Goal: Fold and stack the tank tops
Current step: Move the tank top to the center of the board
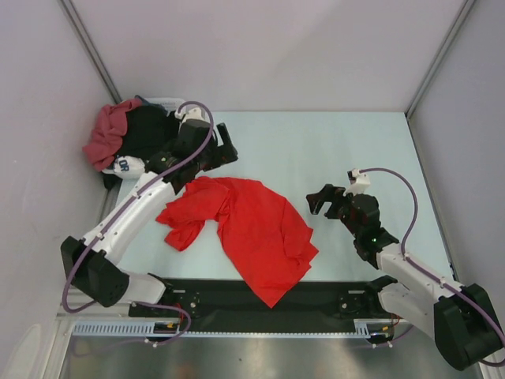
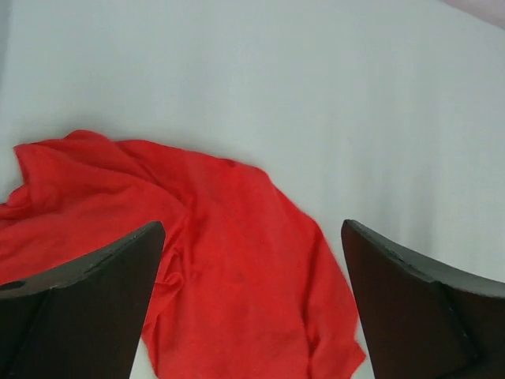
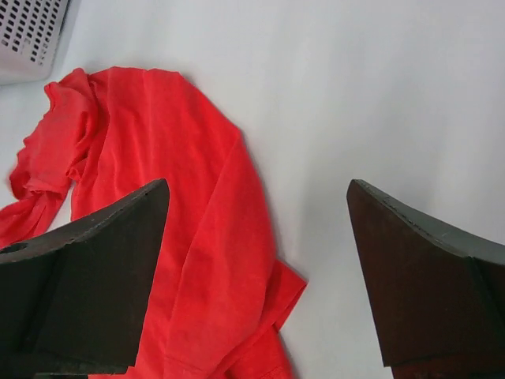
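A bright red tank top (image 1: 252,233) lies crumpled on the pale table, bunched at its left end, with one corner reaching the near edge. The darker maroon-red tank top (image 1: 106,134) sits in a heap at the far left. My left gripper (image 1: 225,148) hovers open just beyond the red top's far edge, holding nothing. In the left wrist view the red cloth (image 2: 229,268) lies below the wide-apart fingers (image 2: 95,300). My right gripper (image 1: 322,199) is open and empty, just right of the top. In the right wrist view the red cloth (image 3: 181,221) lies under the left finger (image 3: 87,268).
Black garments (image 1: 150,130) and a white cloth with dark lettering (image 1: 126,166) are piled with the maroon top on a white basket (image 3: 28,35) at the far left. Grey walls enclose the table. A black strip (image 1: 237,304) runs along the near edge.
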{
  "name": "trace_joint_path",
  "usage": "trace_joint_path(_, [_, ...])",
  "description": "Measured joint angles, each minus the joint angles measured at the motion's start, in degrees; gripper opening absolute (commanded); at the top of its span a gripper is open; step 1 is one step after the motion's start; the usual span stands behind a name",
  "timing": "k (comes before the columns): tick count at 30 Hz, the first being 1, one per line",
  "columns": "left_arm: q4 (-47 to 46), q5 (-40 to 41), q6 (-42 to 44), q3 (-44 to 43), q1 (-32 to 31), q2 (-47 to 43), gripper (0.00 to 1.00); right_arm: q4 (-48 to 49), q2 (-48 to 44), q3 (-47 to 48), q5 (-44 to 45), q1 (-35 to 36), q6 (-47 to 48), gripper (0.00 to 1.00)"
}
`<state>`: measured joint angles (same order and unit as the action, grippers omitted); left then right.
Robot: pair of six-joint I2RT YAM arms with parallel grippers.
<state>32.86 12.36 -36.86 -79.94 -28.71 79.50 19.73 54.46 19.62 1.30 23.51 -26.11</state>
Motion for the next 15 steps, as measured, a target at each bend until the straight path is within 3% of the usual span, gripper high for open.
trace_joint_path(5, [-0.1, 1.9, 1.7, 7.4, 0.0, -6.3, 1.0, -0.7, 1.4, 0.0, 0.9, 0.0, 0.0, 0.94])
trace_joint_path(8, [-1.6, 1.8, 3.6, 9.8, 0.0, -10.7, 1.0, -2.5, 5.2, 1.2, 1.2, 0.0, 0.0, 0.76])
trace_joint_path(12, [-3.2, 1.2, 5.6, 11.8, 0.0, -10.9, 0.99, -4.3, 9.7, 3.5, -1.7, 0.0, 0.1, 0.65])
trace_joint_path(15, [-3.3, 0.1, 6.7, 13.6, 0.0, -7.8, 0.99, -9.2, 11.6, 6.7, -3.8, 0.9, -0.3, 0.67])
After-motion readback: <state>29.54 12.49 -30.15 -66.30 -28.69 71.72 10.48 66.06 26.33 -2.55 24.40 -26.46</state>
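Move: The tank top's middle lies some 12 cm back, 7 cm right and 25 cm below the left hand; from the right hand it is about 19 cm left, 4 cm back and 12 cm down. The tank top's bunched end is about 10 cm left and 5 cm back of the left hand, at table height. The clothes basket stands roughly 24 cm left and 17 cm ahead of that same hand. Both hands sink about 5 cm towards the tank top, left also drawing back, right part-closing its empty fingers. ##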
